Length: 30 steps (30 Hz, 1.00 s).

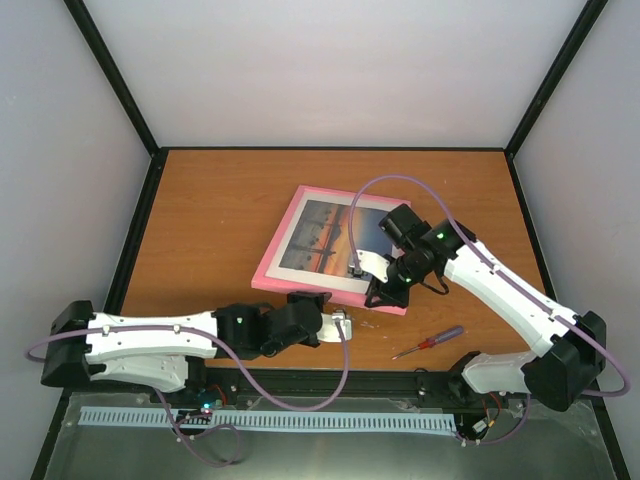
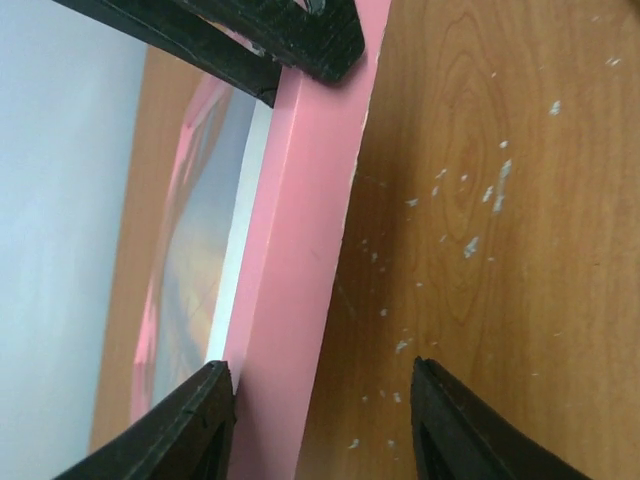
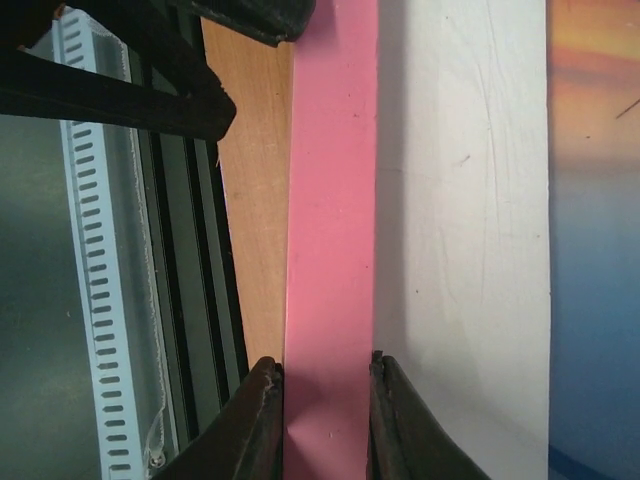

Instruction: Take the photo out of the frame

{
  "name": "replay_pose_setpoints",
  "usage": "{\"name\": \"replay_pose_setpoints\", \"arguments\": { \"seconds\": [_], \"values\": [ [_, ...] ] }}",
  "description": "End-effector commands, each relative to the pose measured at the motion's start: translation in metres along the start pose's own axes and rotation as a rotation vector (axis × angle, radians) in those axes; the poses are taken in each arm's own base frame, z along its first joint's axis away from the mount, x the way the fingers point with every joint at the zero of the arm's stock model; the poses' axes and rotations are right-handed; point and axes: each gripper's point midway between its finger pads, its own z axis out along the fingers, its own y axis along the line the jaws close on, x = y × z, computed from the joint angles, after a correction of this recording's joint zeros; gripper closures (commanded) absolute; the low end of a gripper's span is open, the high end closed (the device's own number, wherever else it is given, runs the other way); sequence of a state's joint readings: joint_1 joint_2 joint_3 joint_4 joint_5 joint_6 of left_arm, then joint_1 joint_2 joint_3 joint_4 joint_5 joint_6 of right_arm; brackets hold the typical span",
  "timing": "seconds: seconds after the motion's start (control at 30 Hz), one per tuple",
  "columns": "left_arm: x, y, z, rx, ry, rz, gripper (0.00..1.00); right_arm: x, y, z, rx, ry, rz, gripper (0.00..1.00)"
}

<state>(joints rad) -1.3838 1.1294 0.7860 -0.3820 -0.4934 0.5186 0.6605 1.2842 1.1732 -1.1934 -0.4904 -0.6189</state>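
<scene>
The pink frame (image 1: pixel 292 285) is held up over the middle of the table with the sunset photo (image 1: pixel 325 240) behind its pane. My right gripper (image 1: pixel 383 292) is shut on the frame's near border (image 3: pixel 330 250), one finger on each side of the pink strip. The photo (image 3: pixel 595 200) and its white mat (image 3: pixel 460 200) show beside it. My left gripper (image 1: pixel 340 325) is at the frame's near edge. Its jaws are open and straddle the pink edge (image 2: pixel 290 280): the left finger (image 2: pixel 190 420) is against the frame, and the right finger (image 2: pixel 470 430) is well apart over bare wood.
A small purple-handled screwdriver (image 1: pixel 430 343) lies on the table near the front edge, right of the frame. Black enclosure posts and white walls surround the table (image 1: pixel 210 210). A metal rail (image 3: pixel 100 250) runs along the near edge.
</scene>
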Motion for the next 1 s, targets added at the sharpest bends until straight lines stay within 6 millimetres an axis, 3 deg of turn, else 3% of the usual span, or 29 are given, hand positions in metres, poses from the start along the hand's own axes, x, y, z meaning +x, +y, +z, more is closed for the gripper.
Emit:
{"name": "replay_pose_setpoints", "arguments": {
  "seconds": [0.0,0.17,0.43,0.67,0.73,0.87,0.97],
  "values": [
    [0.008,0.009,0.002,-0.105,0.063,0.095,0.54,-0.027,0.012,-0.021,-0.006,-0.133,-0.061,0.97],
    [0.009,0.017,0.002,-0.161,0.089,0.179,0.54,-0.027,0.017,-0.024,-0.015,-0.144,-0.066,0.97],
    [-0.003,0.026,0.001,-0.197,0.063,0.277,0.47,-0.022,0.02,-0.024,-0.016,-0.142,-0.062,0.97],
    [-0.01,0.031,0.001,-0.204,0.056,0.27,0.57,-0.03,0.027,-0.031,-0.05,-0.164,-0.074,0.97],
    [-0.013,0.032,-0.001,-0.196,0.047,0.252,0.66,-0.035,0.026,-0.032,-0.048,-0.182,-0.083,0.97],
    [-0.021,0.039,-0.012,-0.184,0.017,0.187,0.79,-0.045,0.022,-0.034,-0.063,-0.181,-0.069,0.97],
    [-0.027,0.042,-0.024,-0.148,-0.026,0.125,0.83,-0.053,0.02,-0.043,-0.035,-0.202,-0.074,0.96]
  ]
}}
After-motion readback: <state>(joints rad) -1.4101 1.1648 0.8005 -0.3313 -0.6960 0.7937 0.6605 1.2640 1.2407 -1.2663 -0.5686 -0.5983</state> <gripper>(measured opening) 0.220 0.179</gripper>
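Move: The pink frame's near rail is already raised in my right fingers. The stretch I want stands between my left hand's half-open fingers, some 3 cm ahead, level sideways and at about the same height; the photo's middle is about 12 cm ahead, 3 cm right and 6 cm lower. From my right hand that stretch is about 13 cm left and 2 cm ahead; the screwdriver lies some 14 cm right, 11 cm back and 17 cm below. I ease my left hand about 2 cm forward onto the near rail, tipping its fingers up and rolling some 20 degrees until they straddle it squarely, then close them and pinch the rail as the hand rises slightly. My right hand keeps its pinch, lifting the rail about 3 cm and drawing it a little back towards me. ##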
